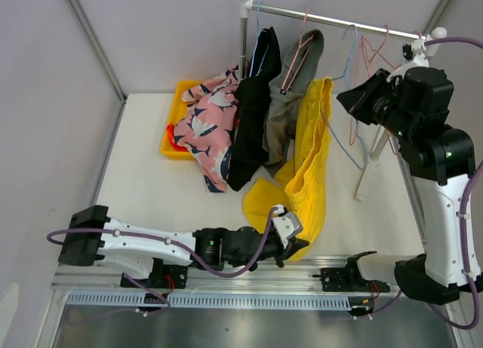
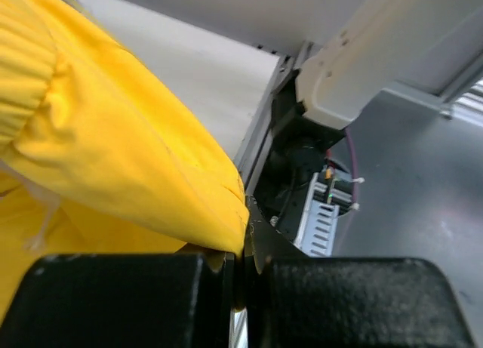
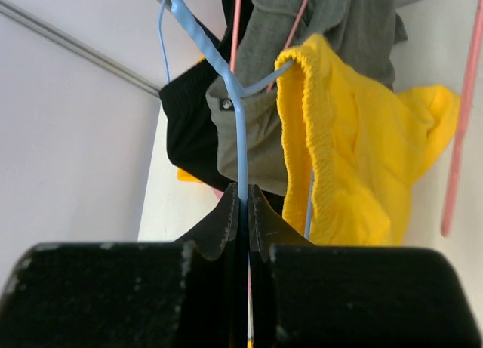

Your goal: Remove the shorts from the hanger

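The large yellow shorts (image 1: 311,159) hang from a light blue hanger (image 3: 241,137) on the rack, and their lower end trails onto the table. My left gripper (image 1: 290,242) is low at the table's front edge, shut on the hem of the yellow shorts (image 2: 113,159). My right gripper (image 3: 243,206) is up by the rail, shut on the blue hanger's wire, next to the yellow waistband (image 3: 302,99). Black shorts (image 1: 253,114) and grey shorts (image 1: 290,99) hang to the left. Pink patterned shorts (image 1: 207,129) and an orange-red garment (image 1: 175,140) lie at the bin.
A yellow bin (image 1: 181,91) sits at the back left of the table. The metal rail (image 1: 332,20) crosses the back on a post (image 1: 243,38). Bare pink hangers (image 1: 373,50) dangle near my right arm. The right arm's base (image 2: 362,53) is to the right of the left gripper.
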`<action>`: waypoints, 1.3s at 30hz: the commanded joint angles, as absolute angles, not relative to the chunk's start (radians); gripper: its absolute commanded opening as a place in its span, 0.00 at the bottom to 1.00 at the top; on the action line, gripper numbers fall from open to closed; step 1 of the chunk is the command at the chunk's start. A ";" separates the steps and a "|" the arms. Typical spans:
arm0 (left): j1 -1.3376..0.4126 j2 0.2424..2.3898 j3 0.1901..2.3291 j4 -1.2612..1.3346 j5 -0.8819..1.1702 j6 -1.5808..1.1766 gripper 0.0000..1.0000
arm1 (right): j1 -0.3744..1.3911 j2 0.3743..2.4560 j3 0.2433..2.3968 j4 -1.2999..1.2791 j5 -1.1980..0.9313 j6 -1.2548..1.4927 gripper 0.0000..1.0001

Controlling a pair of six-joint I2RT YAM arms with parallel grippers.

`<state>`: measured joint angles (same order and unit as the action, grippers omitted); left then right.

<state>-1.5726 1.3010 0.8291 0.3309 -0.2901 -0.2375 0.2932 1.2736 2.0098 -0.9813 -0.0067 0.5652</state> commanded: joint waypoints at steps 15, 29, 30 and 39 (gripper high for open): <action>-1.218 1.627 1.781 -0.379 -0.432 -0.270 0.00 | 0.334 0.900 1.854 -1.087 -0.032 0.747 0.00; -1.101 1.106 1.833 -0.620 -0.778 -0.080 0.00 | 0.273 1.305 2.134 -0.970 0.072 0.514 0.00; -1.038 1.136 1.873 -0.617 -0.703 -0.034 0.00 | 0.256 1.321 2.138 -0.957 0.061 0.511 0.00; -0.546 1.606 2.580 -0.562 -0.281 0.080 0.00 | 0.101 1.359 1.993 -0.810 -0.098 0.531 0.00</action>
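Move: The left hand already holds the hem of the yellow shorts; the yellow tray lies about 45 cm ahead of it, 28 cm left and 22 cm below, the black shorts roughly 38 cm ahead and 9 cm left at its height. The right hand already grips the blue hanger; the rail is some 16 cm ahead, 5 cm right and 10 cm up, the yellow waistband still on the hanger's arm about 4 cm ahead, 3 cm left and 3 cm below, the grey shorts roughly 10 cm ahead, 15 cm left and 10 cm below. Keeping its pinch on the yellow shorts, the left hand sweeps forward about 22 cm and up towards the hanger, draws back some 13 cm, then swings up, left and forward away from the hanger to end high on the tray's side, turning roughly 65 degrees counter-clockwise with the fingertips tipping up. The right hand, still shut on the blue hanger, first pulls back about 14 cm, then carries it forward past its starting place and slightly right, towards the rail. ##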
